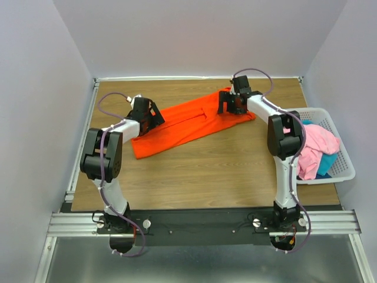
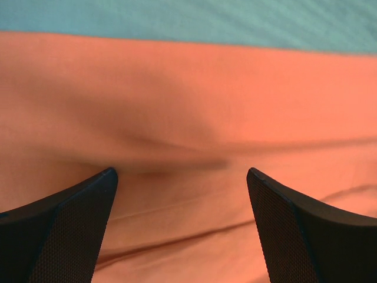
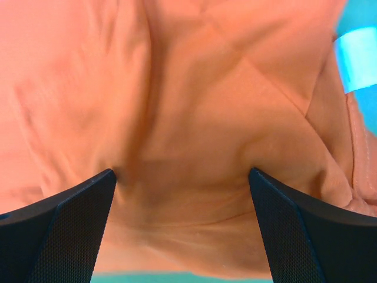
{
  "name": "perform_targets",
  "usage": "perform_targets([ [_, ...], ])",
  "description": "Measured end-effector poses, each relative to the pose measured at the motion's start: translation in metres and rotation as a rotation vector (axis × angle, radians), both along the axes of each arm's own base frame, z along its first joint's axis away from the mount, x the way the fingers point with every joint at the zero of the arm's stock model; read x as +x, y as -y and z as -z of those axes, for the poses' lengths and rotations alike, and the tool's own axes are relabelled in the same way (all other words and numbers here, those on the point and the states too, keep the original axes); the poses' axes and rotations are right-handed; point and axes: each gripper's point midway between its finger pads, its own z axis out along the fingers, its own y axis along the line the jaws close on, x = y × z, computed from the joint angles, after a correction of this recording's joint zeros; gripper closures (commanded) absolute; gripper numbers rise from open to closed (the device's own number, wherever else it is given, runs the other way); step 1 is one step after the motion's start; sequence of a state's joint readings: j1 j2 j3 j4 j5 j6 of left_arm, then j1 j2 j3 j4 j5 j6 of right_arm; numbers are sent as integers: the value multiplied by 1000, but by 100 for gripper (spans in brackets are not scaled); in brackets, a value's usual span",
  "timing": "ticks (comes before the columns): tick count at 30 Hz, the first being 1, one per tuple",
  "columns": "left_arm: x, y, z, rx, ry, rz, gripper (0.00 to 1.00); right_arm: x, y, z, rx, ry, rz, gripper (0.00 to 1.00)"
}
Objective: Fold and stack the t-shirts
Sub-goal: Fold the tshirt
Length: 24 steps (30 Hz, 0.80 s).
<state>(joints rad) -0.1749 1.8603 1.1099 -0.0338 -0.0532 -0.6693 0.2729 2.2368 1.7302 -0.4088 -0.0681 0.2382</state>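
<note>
The orange-red t-shirt (image 1: 188,122) lies stretched out long and narrow across the far half of the table, from lower left to upper right. My left gripper (image 1: 154,115) is open, pressed down on the shirt's left part; orange fabric (image 2: 182,194) fills the gap between its fingers. My right gripper (image 1: 234,105) is open over the shirt's right end, its fingertips touching creased orange fabric (image 3: 182,177). The pink t-shirt (image 1: 315,144) and the teal-blue t-shirt (image 1: 327,162) lie crumpled in the basket on the right.
The white lattice basket (image 1: 346,168) stands at the table's right edge beside the right arm. The wooden table (image 1: 200,174) shows bare wood in its near half. Grey walls close off the far and side edges.
</note>
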Motion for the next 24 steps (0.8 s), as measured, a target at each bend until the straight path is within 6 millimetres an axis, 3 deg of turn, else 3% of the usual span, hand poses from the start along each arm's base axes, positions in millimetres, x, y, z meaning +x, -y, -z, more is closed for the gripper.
perform_targets([
  [4,-41,18,2,-5,-28,37,2,37,-15,-3,20,77,-92,0],
  [8,-80,59,3,-31,-34,118,2,64,-37,-7,81,136,-185,0],
  [13,-126,122,1,-125,-13,240,2,80,-60,-9,154,179,-276,0],
  [17,-175,177,-4,-246,-27,355,2,92,-75,-11,186,218,-325,0],
  [21,-213,211,-6,-302,-71,431,2,107,-85,-10,171,276,-362,0],
  [24,-229,220,-7,-316,-100,449,2,116,-87,-9,152,311,-366,0],
])
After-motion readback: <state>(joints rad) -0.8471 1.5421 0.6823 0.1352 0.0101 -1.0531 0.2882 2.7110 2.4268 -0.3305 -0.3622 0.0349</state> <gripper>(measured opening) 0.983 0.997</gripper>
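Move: Both open hands are already down on the orange t-shirt. Its middle lies about 15 cm to the left hand's right, 5 cm back and a centimetre or so below it. From the right hand, that middle is some 17 cm to the left and 15 cm back. The basket with the pink shirt stands roughly 43 cm to the right hand's right and 25 cm back. Open fingers on the t-shirt, the left drags some 30 cm back and right, the right 15 cm forward-left. ##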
